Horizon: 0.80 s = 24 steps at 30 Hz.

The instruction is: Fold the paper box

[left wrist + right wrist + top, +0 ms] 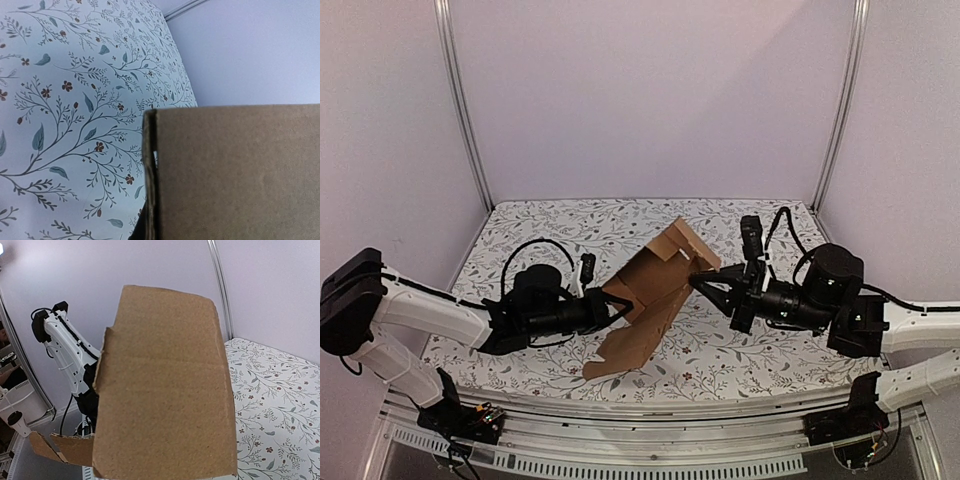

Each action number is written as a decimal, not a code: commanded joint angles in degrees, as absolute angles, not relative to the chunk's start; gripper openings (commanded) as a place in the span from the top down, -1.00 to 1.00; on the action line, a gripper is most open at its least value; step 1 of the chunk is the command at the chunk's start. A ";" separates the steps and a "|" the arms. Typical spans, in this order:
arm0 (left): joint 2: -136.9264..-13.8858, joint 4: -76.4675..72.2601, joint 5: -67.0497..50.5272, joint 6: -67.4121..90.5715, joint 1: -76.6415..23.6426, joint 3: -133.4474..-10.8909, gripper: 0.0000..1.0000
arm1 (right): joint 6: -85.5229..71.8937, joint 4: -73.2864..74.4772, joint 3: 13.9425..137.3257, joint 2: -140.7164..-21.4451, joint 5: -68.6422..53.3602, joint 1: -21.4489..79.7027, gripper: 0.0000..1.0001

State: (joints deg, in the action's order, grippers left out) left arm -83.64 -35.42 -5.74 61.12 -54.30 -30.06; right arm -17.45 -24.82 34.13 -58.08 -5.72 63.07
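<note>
The paper box [655, 290] is a brown cardboard piece, partly folded, held up over the middle of the table between both arms. Its long lower flap [625, 350] slopes down above the table. My left gripper [616, 303] is shut on the box's left edge. In the left wrist view the cardboard [235, 175] fills the lower right and hides the fingers. My right gripper [698, 280] is shut on the box's right edge. In the right wrist view a cardboard panel [165, 390] covers the fingers.
The table has a floral cloth [570, 225]. Pale walls with metal corner posts [465, 110] close the back and sides. The left arm [70, 355] shows behind the cardboard in the right wrist view.
</note>
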 commanded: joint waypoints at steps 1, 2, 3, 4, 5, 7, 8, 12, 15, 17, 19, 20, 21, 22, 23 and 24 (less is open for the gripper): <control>-84.11 -37.66 -7.29 60.09 -53.35 -30.02 1.00 | -16.19 -24.82 36.03 -59.90 -2.07 63.79 1.00; -84.11 -37.89 -7.55 59.92 -53.35 -30.03 1.00 | -16.10 -24.58 36.10 -60.29 -1.58 63.73 1.00; -84.11 -38.02 -7.71 59.74 -53.35 -30.02 1.00 | -15.96 -24.16 36.23 -60.56 -1.28 63.73 1.00; -84.03 -38.01 -7.85 59.62 -53.35 -30.03 1.00 | -15.83 -23.74 36.41 -60.98 -1.09 63.81 1.00; -84.02 -37.97 -7.94 59.47 -53.27 -30.00 1.00 | -15.71 -23.01 36.65 -61.24 -0.82 63.87 1.00; -84.05 -37.92 -8.26 59.09 -53.26 -30.07 1.00 | -15.23 -20.97 37.21 -61.89 -0.42 64.17 1.00; -84.03 -37.84 -8.36 58.88 -53.18 -30.20 1.00 | -15.01 -19.96 37.34 -62.10 -0.35 64.26 1.00; -84.11 -36.85 -9.23 57.84 -53.00 -31.11 1.00 | -14.44 -15.77 37.44 -62.99 1.15 64.75 1.00; -83.88 -34.34 -9.48 55.90 -52.76 -32.39 1.00 | -13.28 -11.12 37.79 -62.90 1.82 65.15 1.00; -83.77 -32.02 -9.47 54.20 -52.61 -33.40 1.00 | -11.91 -6.21 38.48 -63.06 1.90 65.34 1.00; -83.47 -30.15 -9.49 52.68 -52.27 -34.34 1.00 | -11.07 -2.17 38.55 -63.04 2.21 65.38 1.00; -83.30 -29.42 -9.44 51.99 -52.09 -34.48 1.00 | -10.87 -0.89 38.32 -62.83 2.34 65.47 1.00; -83.20 -28.56 -9.46 51.38 -51.84 -34.83 1.00 | -10.73 -0.20 38.12 -62.52 2.36 65.42 1.00; -83.15 -27.75 -9.49 50.93 -51.72 -35.17 1.00 | -10.61 1.80 38.06 -62.43 2.28 65.47 1.00; -83.15 -27.25 -9.68 50.55 -51.46 -35.48 1.00 | -10.62 3.14 37.99 -62.34 2.35 65.48 1.00; -83.14 -27.15 -9.95 50.39 -51.31 -35.60 1.00 | -10.51 4.07 37.91 -62.24 2.56 65.48 1.00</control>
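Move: The paper box hangs tipped, its right end raised. Its right end flap lies at the right hand's shut fingers, its middle some 3 cm ahead, 2 cm to the right and 2 cm above; the loose panel hangs about 13 cm to that hand's left, 5 cm back and 18 cm lower. From the left hand, which already pinches the box's left end, the right end flap is about 17 cm right, 3 cm back and 15 cm up. Right hand sinks about 6 cm with the right end flap, shut fingers tipping down; left keeps its pinch. ##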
